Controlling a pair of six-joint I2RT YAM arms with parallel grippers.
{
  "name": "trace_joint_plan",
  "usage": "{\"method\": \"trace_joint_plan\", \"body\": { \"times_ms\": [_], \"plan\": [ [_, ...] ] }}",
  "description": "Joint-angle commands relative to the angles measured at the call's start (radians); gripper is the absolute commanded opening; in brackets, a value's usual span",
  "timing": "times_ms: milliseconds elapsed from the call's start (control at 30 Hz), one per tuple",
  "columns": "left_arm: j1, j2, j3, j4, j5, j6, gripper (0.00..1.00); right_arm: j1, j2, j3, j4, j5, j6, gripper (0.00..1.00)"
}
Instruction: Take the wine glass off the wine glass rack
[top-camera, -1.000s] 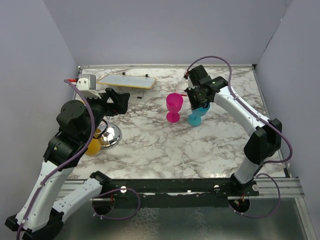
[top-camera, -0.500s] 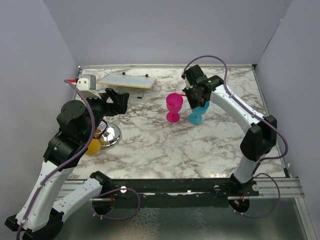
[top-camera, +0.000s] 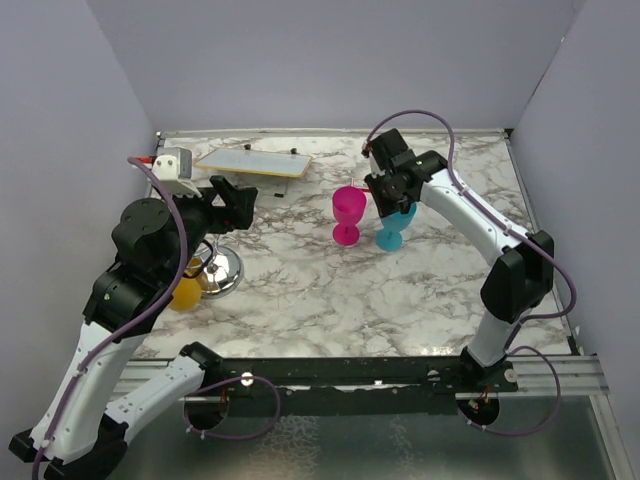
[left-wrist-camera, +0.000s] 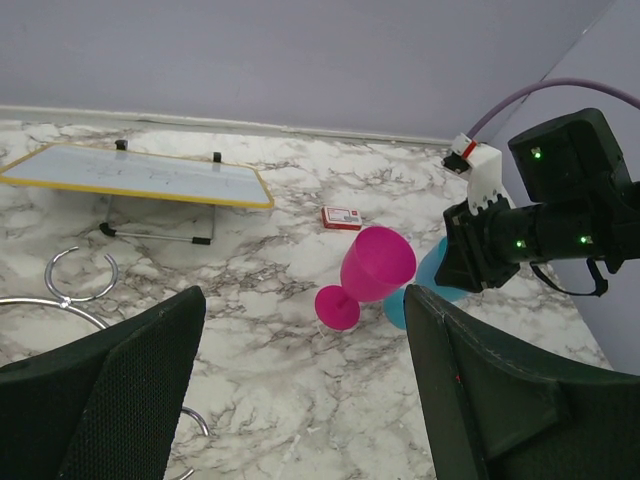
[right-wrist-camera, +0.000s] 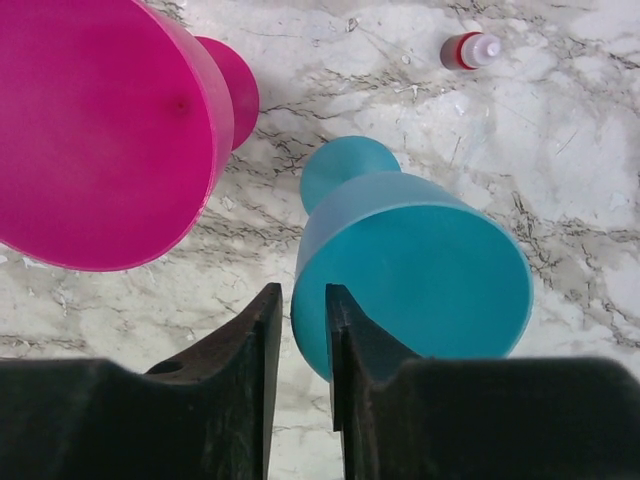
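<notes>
The chrome wine glass rack (top-camera: 222, 270) stands at the left, and its wire rings (left-wrist-camera: 80, 275) show in the left wrist view. An orange wine glass (top-camera: 185, 292) sits at the rack's left side, partly hidden by my left arm. A teal wine glass (top-camera: 393, 228) (right-wrist-camera: 420, 270) stands upright on the table beside a pink wine glass (top-camera: 347, 208) (right-wrist-camera: 100, 130). My right gripper (top-camera: 385, 195) (right-wrist-camera: 303, 300) is above the teal glass. Its jaws are slightly apart astride the rim, with a gap showing beside it. My left gripper (top-camera: 235, 200) (left-wrist-camera: 303, 300) hangs wide open and empty above the rack.
A flat white board (top-camera: 252, 161) (left-wrist-camera: 140, 175) on wire feet stands at the back left. A small red and white item (left-wrist-camera: 342, 217) (right-wrist-camera: 470, 50) lies on the marble just behind the two glasses. Grey walls close in the table on three sides.
The teal glass went from tilted to standing upright on the table. My right gripper's jaws have parted slightly at its rim. The left arm has barely moved.
</notes>
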Motion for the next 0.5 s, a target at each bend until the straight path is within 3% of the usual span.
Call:
{"method": "trace_joint_plan", "body": {
  "times_ms": [0,200,467],
  "plan": [
    [0.005,0.003,0.052,-0.035,-0.015,-0.015,0.83,0.006,-0.062,0.053,0.007,-0.018,-0.007,0.27],
    [0.005,0.018,0.097,-0.077,-0.022,-0.018,0.83,0.007,-0.233,0.056,0.058,-0.087,-0.035,0.44],
    [0.005,0.049,0.191,-0.135,-0.038,0.003,0.83,0.007,-0.536,-0.219,0.355,-0.428,-0.046,0.72]
  ]
}}
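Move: The right fingers, slightly parted, straddle the left side of the standing blue wine glass's rim, so the glass's middle lies about 3 cm to the right of the hand, 2 cm ahead and some 6 cm below. The pink wine glass stands about 10 cm left of the blue one and 1 cm farther out; the small red bottle sits some 11 cm beyond the blue one and about 1 cm to its right. From the left hand, the blue glass is roughly 12 cm ahead, 27 cm right and 30 cm down. Opening its already parted fingers much wider, the right hand comes free of the blue glass's rim, lifting straight up at first and then also drawing back, gathering speed to some 15 cm up and about 5 cm back, away from the glass, while the wrist tilts roughly 30 degrees so that the fingertips swing out forward and to the left. Meanwhile the left hand, open and empty, rises slowly by a couple of centimetres, well away from both glasses. ##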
